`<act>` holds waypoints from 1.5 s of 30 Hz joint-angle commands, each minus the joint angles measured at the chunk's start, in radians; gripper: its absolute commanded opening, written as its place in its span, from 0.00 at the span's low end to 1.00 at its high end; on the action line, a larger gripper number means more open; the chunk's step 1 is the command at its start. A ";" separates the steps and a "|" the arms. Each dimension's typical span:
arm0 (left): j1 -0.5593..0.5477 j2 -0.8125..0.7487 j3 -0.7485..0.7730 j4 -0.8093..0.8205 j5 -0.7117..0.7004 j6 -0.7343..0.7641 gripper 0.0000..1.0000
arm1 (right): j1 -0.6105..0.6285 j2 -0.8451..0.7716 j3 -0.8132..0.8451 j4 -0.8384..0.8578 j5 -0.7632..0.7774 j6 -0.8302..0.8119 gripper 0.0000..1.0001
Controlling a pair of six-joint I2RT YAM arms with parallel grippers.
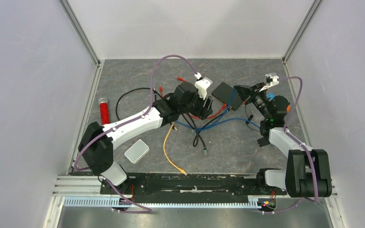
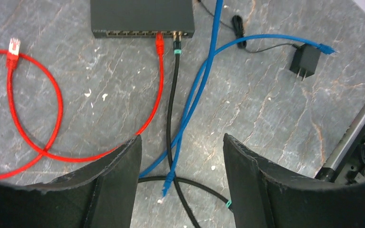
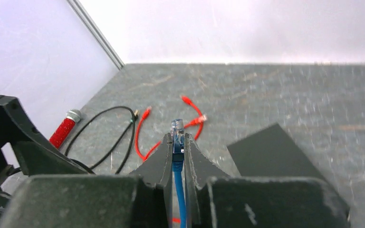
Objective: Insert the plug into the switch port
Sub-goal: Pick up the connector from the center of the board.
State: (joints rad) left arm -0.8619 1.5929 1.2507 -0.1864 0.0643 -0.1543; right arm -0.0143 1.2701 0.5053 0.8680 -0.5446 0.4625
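My right gripper is shut on the plug, a clear connector on a blue cable that sticks out past the fingertips. It is held above the table, just left of the black switch in the right wrist view. From above, the right gripper hovers at the switch's right end. The switch's port row faces the left wrist camera, with a red cable and a black cable plugged in. My left gripper stands open over crossed cables, holding nothing.
Another blue plug lies on the table between the left fingers. A power adapter sits to the right. A loose red cable, an orange cable, a red microphone and a white box lie around.
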 commanded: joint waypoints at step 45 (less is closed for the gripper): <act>-0.017 0.291 0.201 0.440 0.262 0.037 0.03 | 0.112 -0.147 -0.169 0.142 0.128 0.346 0.01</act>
State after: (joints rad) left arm -0.8825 1.8805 1.4429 0.1635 0.2886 -0.0910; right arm 0.0898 1.1282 0.3492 0.9798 -0.3859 0.8104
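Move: Some 9 cm ahead, 14 cm to the right and 3 cm above the left hand is the blue plug, already pinched between the right fingertips; the left fingers lie 9 cm back, 14 cm left and 3 cm below the right hand. The switch lies on the table about 19 cm ahead of the left hand, 13 cm to its right and 16 cm down, which is some 10 cm ahead of the right hand, 1 cm left and 19 cm below. Reaching right about 10 cm, with a little forward, the left hand rises, dips again and swings some 15–20 degrees clockwise, then shuts its open fingers on the blue cable just behind the plug's boot. The right hand keeps its pinch, drawing the plug back about 4 cm and slightly left towards it, left side rolled up some 20 degrees. ##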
